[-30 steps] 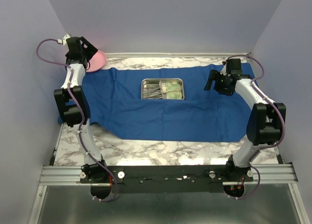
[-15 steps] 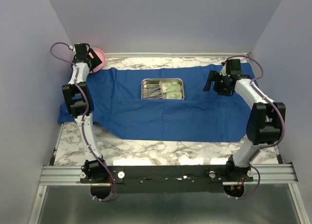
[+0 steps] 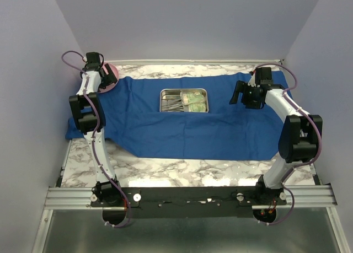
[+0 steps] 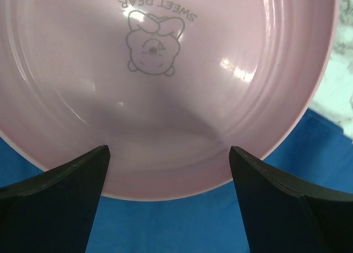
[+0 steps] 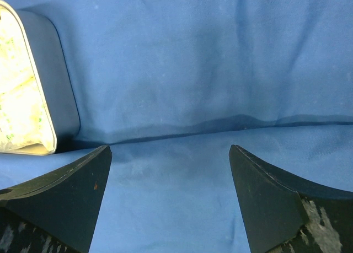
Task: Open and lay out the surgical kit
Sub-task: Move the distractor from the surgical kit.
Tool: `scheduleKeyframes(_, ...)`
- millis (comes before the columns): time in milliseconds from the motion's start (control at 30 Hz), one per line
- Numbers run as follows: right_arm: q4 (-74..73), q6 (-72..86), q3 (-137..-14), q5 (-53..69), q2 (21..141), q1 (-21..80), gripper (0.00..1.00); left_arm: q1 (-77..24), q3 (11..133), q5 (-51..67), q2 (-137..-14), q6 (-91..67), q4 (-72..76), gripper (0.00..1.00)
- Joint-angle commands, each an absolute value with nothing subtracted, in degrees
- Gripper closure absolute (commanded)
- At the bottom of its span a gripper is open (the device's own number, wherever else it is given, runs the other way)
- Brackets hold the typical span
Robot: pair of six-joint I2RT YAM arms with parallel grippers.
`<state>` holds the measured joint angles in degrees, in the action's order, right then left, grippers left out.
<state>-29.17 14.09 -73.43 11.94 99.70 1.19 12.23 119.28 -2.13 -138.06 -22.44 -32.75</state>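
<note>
The blue cloth [image 3: 182, 129] lies spread open over the marble table. On it at the back middle sits the steel tray [image 3: 161, 101], holding silver forceps [image 3: 174, 103] and yellow-green packets [image 3: 194, 100]. My left gripper [image 3: 102, 76] hangs at the far left corner, open [image 4: 168, 151], right above a pink plate [image 4: 165, 71] whose near rim overlaps the cloth [image 4: 165, 225]. My right gripper [image 3: 238, 92] hovers over bare cloth just right of the tray, open [image 5: 170, 148] with nothing between its fingers. The tray wall [image 5: 58, 76] and a packet [image 5: 19, 98] show at the left of the right wrist view.
The pink plate [image 3: 110, 79] with a cartoon print sits at the back left corner, partly on the cloth. Walls close in the table at the back and both sides. A fold runs across the cloth [image 5: 220, 123] ahead of the right gripper.
My left wrist has swung forward and slightly right, then come down over the pink plate, which now shows a little nearer in the top view. The right arm has stayed still.
</note>
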Motion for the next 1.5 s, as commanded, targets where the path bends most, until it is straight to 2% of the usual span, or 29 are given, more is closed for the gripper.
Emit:
scheduleKeyframes(0,-30.4,13.4,-73.6,13.7,100.5,1.4,0.05,11.6,116.0,-0.9,-133.2,-20.7,-41.7,0.01)
scheduleKeyframes(733,-30.8,13.4,-73.1,15.2,100.4,1.7,0.05,9.2,89.8,0.0,-116.5,-21.8,-42.8,0.04)
scheduleKeyframes(1067,-31.5,14.6,-72.7,8.7,99.0,1.8,0.05,8.4,82.1,-0.3,-110.0,-24.3,-41.1,0.04)
scheduleKeyframes(1233,-31.7,14.6,-72.6,9.2,99.1,1.8,0.05,8.2,76.7,0.0,-107.8,-25.1,-39.4,0.04)
scheduleKeyframes(1467,-31.8,14.8,-72.6,8.6,98.6,3.1,0.05,8.2,75.8,-2.3,-105.7,-24.6,-39.4,0.01)
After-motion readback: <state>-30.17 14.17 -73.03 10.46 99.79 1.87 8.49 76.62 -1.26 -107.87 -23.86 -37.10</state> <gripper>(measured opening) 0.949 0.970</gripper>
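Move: The pink plate is the distractor: its middle lies about 7 cm ahead of the left hand and 3 cm to its left, roughly 1 cm below, with the open fingertips already on it just inside the near rim. The instrument tray is some 43 cm to this hand's right and 8 cm back, about level. From the right hand, the plate is roughly 73 cm to the left, 23 cm ahead and 5 cm below. Both tips of the left hand's wide-open fingers stay on the plate inside its near rim and drag it back towards the base, about 19 cm, and some 7 cm to the right, over the blue drape. The hand keeps nearly the same height, while the fingers tip about 15 degrees steeper downward. ##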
